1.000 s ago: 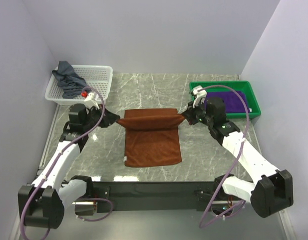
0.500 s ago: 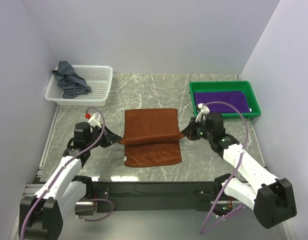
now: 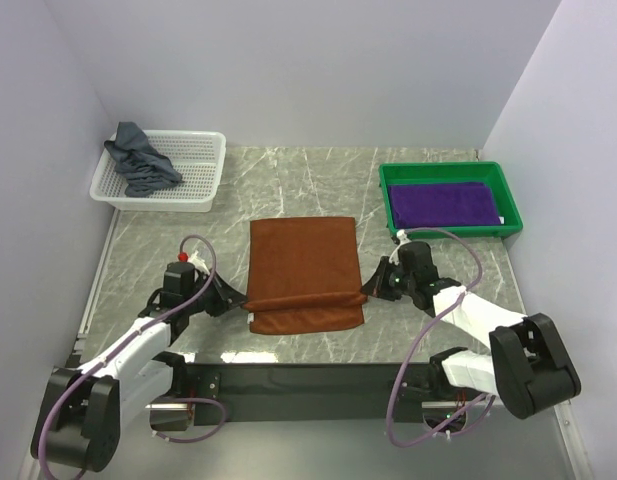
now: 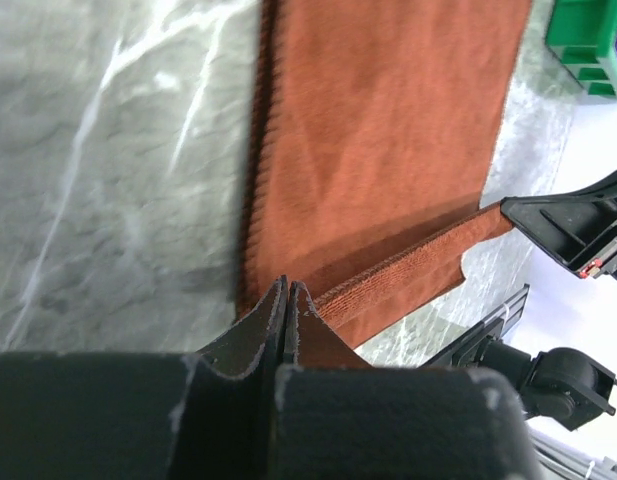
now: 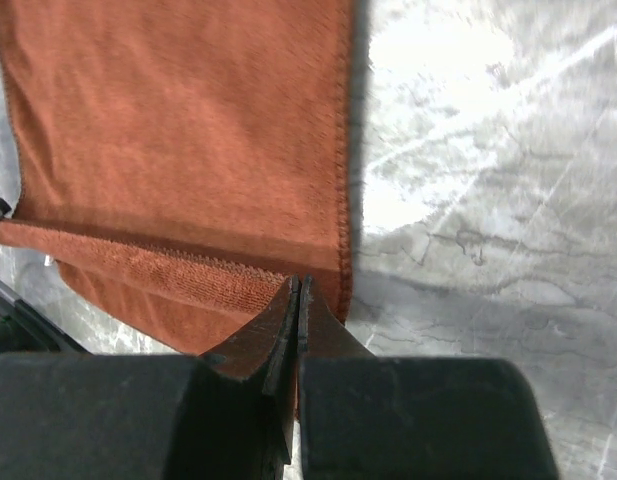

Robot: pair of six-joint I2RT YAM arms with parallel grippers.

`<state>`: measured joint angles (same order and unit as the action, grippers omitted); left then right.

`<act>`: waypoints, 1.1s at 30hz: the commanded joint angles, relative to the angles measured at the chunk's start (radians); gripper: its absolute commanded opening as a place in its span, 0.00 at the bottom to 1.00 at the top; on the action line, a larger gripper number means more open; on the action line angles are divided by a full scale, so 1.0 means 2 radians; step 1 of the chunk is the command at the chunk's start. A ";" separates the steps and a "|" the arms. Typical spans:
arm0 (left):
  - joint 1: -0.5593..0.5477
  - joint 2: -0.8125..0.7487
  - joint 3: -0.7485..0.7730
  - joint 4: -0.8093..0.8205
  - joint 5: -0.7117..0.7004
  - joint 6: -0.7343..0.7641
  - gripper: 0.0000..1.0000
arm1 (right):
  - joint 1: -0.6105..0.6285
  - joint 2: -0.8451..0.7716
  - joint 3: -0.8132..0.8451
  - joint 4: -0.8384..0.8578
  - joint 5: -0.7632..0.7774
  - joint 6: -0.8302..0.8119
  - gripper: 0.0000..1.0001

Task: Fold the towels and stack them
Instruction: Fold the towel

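A rust-brown towel (image 3: pixel 300 258) lies flat in the middle of the marble table, its far edge drawn over itself to a raised band close to the near edge. My left gripper (image 3: pixel 240 297) is shut on that band's left corner, and my right gripper (image 3: pixel 367 291) is shut on its right corner. The left wrist view shows the left gripper (image 4: pixel 288 287) pinching the towel (image 4: pixel 388 120), whose edge stretches across to the other arm. In the right wrist view, the right gripper (image 5: pixel 298 282) pinches the towel (image 5: pixel 188 130) at its hemmed side. A purple towel (image 3: pixel 443 203) lies flat in the tray. A grey-blue towel (image 3: pixel 138 160) is bunched in the basket.
The green plastic tray (image 3: pixel 508 195) stands at the back right. The white mesh basket (image 3: pixel 198 165) stands at the back left. The table's dark front rail (image 3: pixel 308 380) runs just in front of the towel's near edge. Pale walls close in the left, back and right.
Both grippers have carried the towel's far edge toward the near edge and downward. The held edge has travelled forward, so more of the towel is doubled over.
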<state>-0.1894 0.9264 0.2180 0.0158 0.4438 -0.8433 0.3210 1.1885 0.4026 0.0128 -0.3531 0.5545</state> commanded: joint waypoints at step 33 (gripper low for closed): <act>-0.040 -0.091 0.019 -0.067 -0.060 -0.021 0.67 | 0.009 -0.078 -0.007 -0.061 -0.008 -0.046 0.63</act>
<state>-0.2600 0.7864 0.1955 -0.0570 0.3595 -0.8913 0.3187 1.0798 0.3538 -0.0280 -0.3859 0.5148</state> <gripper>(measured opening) 0.634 0.586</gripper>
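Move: Both hands hold the corners of the orange towel's folded-back edge. Its resting place on the lower layer is directly below each hand, roughly 2 cm down. From the left hand, the lower layer's near left corner is some 7 cm back and 1 cm right, and the white label about 3 cm back and 1 cm right. From the right hand, the near right corner is about 8 cm straight back, the green bin roughly 21 cm ahead and 18 cm right. Both hands let go of the towel's held corners: they first sink about 1 cm to bring the edge down onto the lower layer. The left fingers start opening slowly at once, the right ones later, and both end a good half open. Then each hand lifts roughly 1.5 cm and eases back about 1 cm, the wrists hardly turning. ##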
